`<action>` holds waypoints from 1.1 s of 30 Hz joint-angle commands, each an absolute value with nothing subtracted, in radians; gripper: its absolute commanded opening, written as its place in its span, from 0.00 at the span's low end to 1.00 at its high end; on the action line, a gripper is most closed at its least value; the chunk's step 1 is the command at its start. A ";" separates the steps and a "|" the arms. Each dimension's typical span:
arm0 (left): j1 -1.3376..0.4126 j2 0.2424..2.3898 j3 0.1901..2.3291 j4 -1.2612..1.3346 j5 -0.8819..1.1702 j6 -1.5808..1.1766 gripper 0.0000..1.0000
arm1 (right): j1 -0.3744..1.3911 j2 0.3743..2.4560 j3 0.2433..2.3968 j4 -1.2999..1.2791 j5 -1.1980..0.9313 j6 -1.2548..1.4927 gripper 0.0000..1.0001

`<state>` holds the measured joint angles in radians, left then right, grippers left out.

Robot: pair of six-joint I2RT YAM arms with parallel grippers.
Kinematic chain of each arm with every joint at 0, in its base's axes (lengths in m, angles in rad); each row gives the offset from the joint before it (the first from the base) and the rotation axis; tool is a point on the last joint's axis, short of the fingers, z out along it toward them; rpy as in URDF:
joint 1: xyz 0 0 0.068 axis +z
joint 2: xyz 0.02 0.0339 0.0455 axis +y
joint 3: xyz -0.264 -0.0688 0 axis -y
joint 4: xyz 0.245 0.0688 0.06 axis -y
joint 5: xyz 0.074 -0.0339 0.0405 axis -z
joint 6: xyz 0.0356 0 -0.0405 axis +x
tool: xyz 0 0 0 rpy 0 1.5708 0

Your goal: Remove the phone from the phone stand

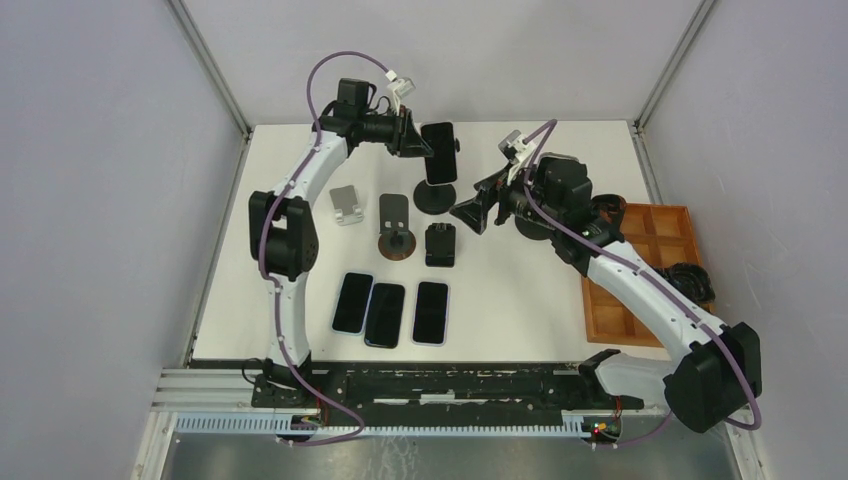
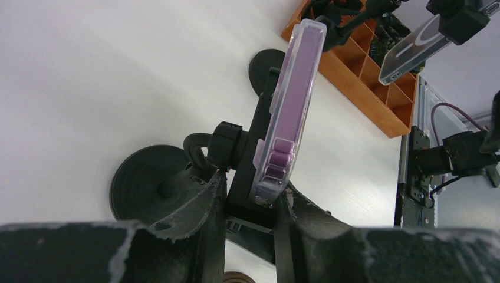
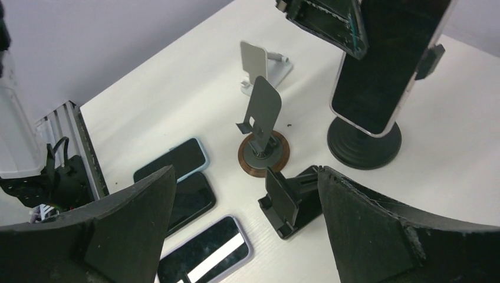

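The phone (image 1: 439, 152), dark-screened in a pale purple case (image 2: 292, 112), stands upright in the black phone stand (image 1: 437, 198) with a round base (image 2: 150, 188) at the back of the table. My left gripper (image 1: 418, 140) reaches it from the left at its long side. In the left wrist view its fingers (image 2: 250, 197) close on the phone's side together with the stand's back plate. My right gripper (image 1: 475, 212) hovers open just right of the stand. In the right wrist view the right gripper (image 3: 246, 171) has nothing between its fingers, with the phone (image 3: 383, 71) ahead.
Three phones (image 1: 385, 314) lie flat in a row near the front. Empty stands sit mid-table: a silver one (image 1: 346, 205), a brown-based one (image 1: 395, 228) and a black folding one (image 1: 440, 244). A wooden compartment tray (image 1: 640, 280) lies at the right edge.
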<state>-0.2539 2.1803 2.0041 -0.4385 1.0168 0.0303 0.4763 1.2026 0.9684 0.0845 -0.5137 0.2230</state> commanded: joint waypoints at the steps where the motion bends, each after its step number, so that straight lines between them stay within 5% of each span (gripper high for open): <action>1: -0.250 2.001 2.094 -0.397 1.116 0.111 0.02 | 0.472 1.203 1.012 0.074 -0.467 0.203 0.95; 16: -0.253 1.659 2.025 -0.558 1.125 0.267 0.02 | 0.470 1.120 1.040 0.202 -0.596 0.223 0.98; 33: -0.335 1.263 1.698 -0.889 1.077 0.394 0.02 | 0.477 1.003 0.971 0.565 -0.863 0.546 0.98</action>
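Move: The left hand, fingers pointing right, already grips the tall stand at the phone's left edge; the phone's middle is some 3 cm to its right, the round base about 21 cm below and 2 cm right. It is taken back over the emptied stands: wood-based stand about 14 cm back, 7 cm left, 15 cm down; black stand 15 cm back, 3 cm right, 18 cm down. From the open right hand, the phone is about 18 cm ahead, 7 cm left and 7 cm lower. Keeping its pinch on the holder at the phone's left edge, the left hand lifts the loaded stand clear of the table, then draws it back some 23 cm towards the robot and slightly left over the emptied stands, peaking just above 20 cm up and sinking a little at the end while the wrist rolls the top back, some 20 degrees by the end. The open right hand, at first almost still, then rises about 13 cm and backs off 9 cm, its fingers tipping up and swinging left to face the oncoming phone, touching nothing. ##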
